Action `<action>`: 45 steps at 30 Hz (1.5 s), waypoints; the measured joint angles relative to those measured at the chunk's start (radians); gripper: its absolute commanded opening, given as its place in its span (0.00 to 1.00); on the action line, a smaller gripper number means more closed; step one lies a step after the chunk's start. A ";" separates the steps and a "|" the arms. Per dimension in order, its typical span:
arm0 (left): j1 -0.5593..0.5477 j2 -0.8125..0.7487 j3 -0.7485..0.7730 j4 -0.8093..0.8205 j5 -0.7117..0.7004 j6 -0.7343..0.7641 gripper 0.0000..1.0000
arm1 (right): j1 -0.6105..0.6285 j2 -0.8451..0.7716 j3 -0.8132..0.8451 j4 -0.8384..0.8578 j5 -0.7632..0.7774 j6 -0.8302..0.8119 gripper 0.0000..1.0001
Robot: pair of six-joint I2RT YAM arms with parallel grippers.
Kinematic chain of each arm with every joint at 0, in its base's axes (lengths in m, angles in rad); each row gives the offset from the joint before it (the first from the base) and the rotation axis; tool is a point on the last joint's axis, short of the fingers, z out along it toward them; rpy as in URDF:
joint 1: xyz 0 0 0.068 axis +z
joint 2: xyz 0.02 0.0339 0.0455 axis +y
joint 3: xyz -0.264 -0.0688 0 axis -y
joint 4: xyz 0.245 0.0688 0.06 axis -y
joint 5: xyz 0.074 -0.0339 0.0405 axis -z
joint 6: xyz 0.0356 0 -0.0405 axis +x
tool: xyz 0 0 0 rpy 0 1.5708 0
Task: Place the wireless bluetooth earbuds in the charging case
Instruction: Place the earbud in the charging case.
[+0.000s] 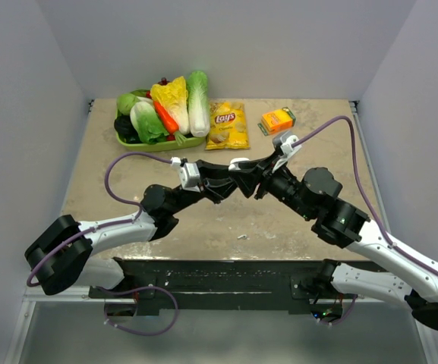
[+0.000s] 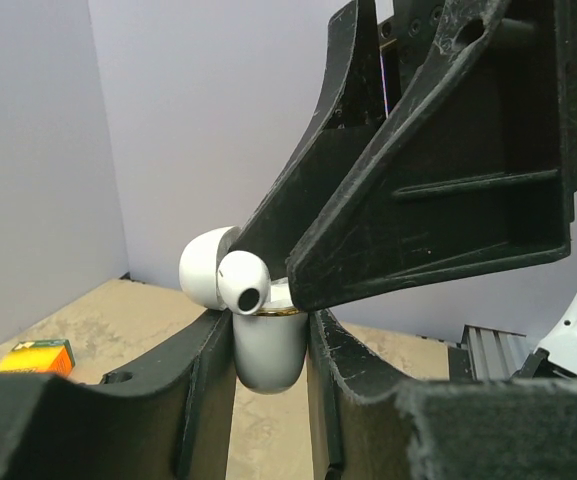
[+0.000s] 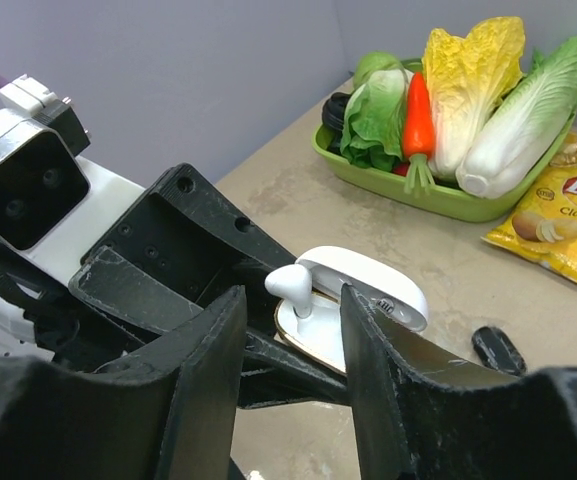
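My left gripper point(image 2: 268, 330) is shut on the white charging case point(image 2: 266, 360) and holds it upright above the table. Its lid point(image 2: 201, 275) is swung open. One white earbud point(image 2: 243, 283) stands in the case mouth, its stem down in a slot and its head poking out point(image 3: 295, 283). My right gripper point(image 3: 290, 312) is open, with a finger on either side of that earbud and a gap around it. One right finger point(image 3: 373, 350) lies against the case rim point(image 3: 320, 340). From above, the two grippers meet at mid-table point(image 1: 243, 176). No other earbud is visible.
A green tray point(image 1: 158, 140) of toy vegetables sits at the back left, with a yellow chip bag point(image 1: 227, 125) and an orange box point(image 1: 277, 120) to its right. A small black piece point(image 3: 498, 350) lies on the table below the case. A tiny white scrap point(image 1: 243, 237) lies near the front.
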 measured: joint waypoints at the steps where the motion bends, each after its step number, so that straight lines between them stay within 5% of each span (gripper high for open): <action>1: 0.000 0.000 0.000 0.000 -0.002 0.000 0.00 | 0.000 0.000 0.000 0.000 0.001 0.003 0.49; 18: 0.000 0.000 -0.050 0.001 -0.047 -0.003 0.00 | 0.000 -0.075 0.079 -0.084 0.110 0.026 0.65; 19: 0.000 -0.001 -0.050 0.002 -0.048 -0.003 0.00 | 0.000 -0.064 0.097 -0.098 0.121 0.025 0.67; 20: 0.000 -0.002 -0.050 0.002 -0.049 -0.003 0.00 | 0.000 -0.056 0.108 -0.106 0.130 0.025 0.81; 23: 0.000 -0.006 -0.050 0.002 -0.050 0.001 0.00 | 0.000 -0.011 0.141 -0.136 0.148 0.024 0.89; 45: 0.000 -0.020 -0.049 -0.004 -0.068 0.058 0.00 | 0.000 0.119 0.153 -0.215 0.189 0.037 0.91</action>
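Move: The earbud stands in its slot in the charging case, between the right gripper's part-open fingertips, about 1 cm ahead and 1 cm left of the right hand point and level with it. The case's middle is some 2 cm ahead and 2 cm below that hand, and its open lid about 3 cm straight ahead, level. From the left hand, which holds the case, the earbud is about 1 cm ahead, 1 cm right and 3 cm up. Spread the right fingers almost fully and pull the right hand off the earbud, about 4 cm up and 3 cm to the right, then bring it forward and down some 6 cm over the case, turning about 10 degrees clockwise, until its left finger is beside the earbud's head. Keep the left grip on the case, dipping it 2 cm and lifting part-way back. ##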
